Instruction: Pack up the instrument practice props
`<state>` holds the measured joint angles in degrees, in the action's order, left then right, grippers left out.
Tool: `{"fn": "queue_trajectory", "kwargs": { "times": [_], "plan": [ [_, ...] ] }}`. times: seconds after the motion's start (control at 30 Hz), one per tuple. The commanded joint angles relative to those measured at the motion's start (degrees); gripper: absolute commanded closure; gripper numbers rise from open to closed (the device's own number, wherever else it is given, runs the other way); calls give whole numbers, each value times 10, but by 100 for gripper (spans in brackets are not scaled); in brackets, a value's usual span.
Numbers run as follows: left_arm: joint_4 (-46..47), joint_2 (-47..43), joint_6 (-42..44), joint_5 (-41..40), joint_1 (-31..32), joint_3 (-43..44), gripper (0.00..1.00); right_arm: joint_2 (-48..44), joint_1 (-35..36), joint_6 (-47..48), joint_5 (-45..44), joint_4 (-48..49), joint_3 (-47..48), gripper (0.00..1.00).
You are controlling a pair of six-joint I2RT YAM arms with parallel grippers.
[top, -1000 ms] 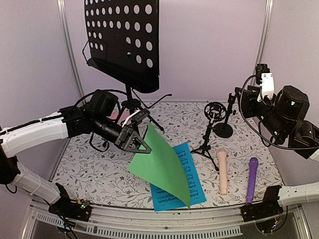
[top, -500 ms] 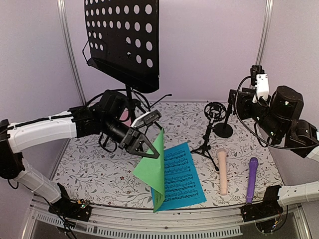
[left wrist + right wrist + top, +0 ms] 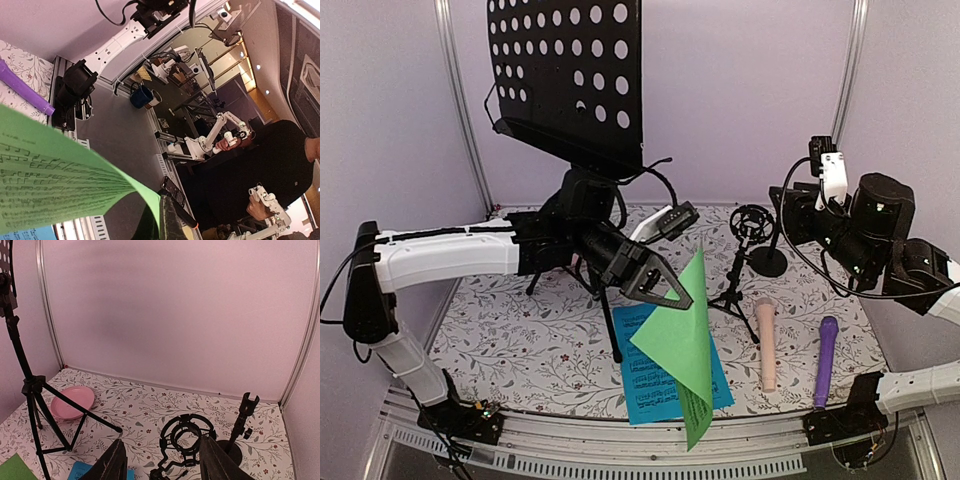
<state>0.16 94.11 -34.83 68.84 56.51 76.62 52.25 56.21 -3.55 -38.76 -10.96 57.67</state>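
My left gripper [image 3: 682, 296] is shut on the top corner of the green sheet-music paper [image 3: 682, 345], which hangs in the air above the blue sheet [image 3: 660, 390] lying flat on the table. In the left wrist view the fingers [image 3: 172, 225] pinch the green sheet [image 3: 50, 175]. The beige microphone [image 3: 766, 345] and the purple microphone [image 3: 825, 360] lie at the right front. The black perforated music rack [image 3: 570, 75] stands on its tripod at the back left. My right gripper [image 3: 162, 440] is open and empty, raised at the back right and facing the shock-mount mic support [image 3: 187, 437] and the round-base support [image 3: 240, 430].
A pink plate [image 3: 72, 401] lies at the back left behind the rack's tripod legs [image 3: 35, 405]. The left arm reaches across in front of the tripod. Metal frame posts [image 3: 460, 110] and pale walls close in the floral table.
The left arm has swung right and forward with the green sheet, which now hangs edge-down over the blue sheet. The right arm has shifted slightly left.
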Motion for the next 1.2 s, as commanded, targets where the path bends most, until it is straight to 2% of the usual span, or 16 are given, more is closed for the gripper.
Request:
{"fn": "queue_trajectory", "kwargs": {
  "times": [0.0,0.1,0.37,0.5,0.7,0.8,1.0,1.17],
  "plan": [
    [2,-8,11,4,-23,-17,100,-8,0,-11,-2,-13,-3,50],
    [-42,-20,52,-32,-42,-66,100,-12,-1,-11,-5,-15,-6,50],
    [-26,-49,57,-68,-86,-196,100,-19,0,-21,-7,-26,-11,50],
    [-43,-33,62,-139,-93,-234,100,-20,0,-27,-6,-26,-14,50],
    [-44,14,-8,-287,-99,-244,100,-17,0,-41,0,-28,-17,50],
    [-41,20,-60,-335,-96,-247,100,-15,0,-45,0,-29,-15,50],
    [-109,-12,-88,-412,-90,-251,100,-18,0,-57,-3,-38,-14,50],
    [-154,-24,-91,-435,-89,-248,100,-18,0,-69,0,-43,-19,50]
  ]
}}
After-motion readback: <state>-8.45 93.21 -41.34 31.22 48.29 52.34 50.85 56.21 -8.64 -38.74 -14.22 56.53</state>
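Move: Below the left hand, which already grips a corner of the green sheet, lies the blue sheet, its middle about 8 cm ahead, 2 cm right and some 31 cm down. On the table too, the music stand's near foot is roughly 9 cm ahead and 12 cm left, the small tripod 20 cm ahead and 16 cm right, the beige microphone 11 cm ahead and 24 cm right. From the right hand the blue sheet is about 8 cm back, 15 cm left and 38 cm down. Sinking some 22 cm towards the blue sheet, the left hand brings the green sheet down, also going about 10 cm forward and 8 cm left to finish low over the blue sheet's left side. Its wrist swings counter-clockwise by roughly 40 degrees while its left side rises about as much; the shut fingers keep their pinch on the green sheet's corner. ##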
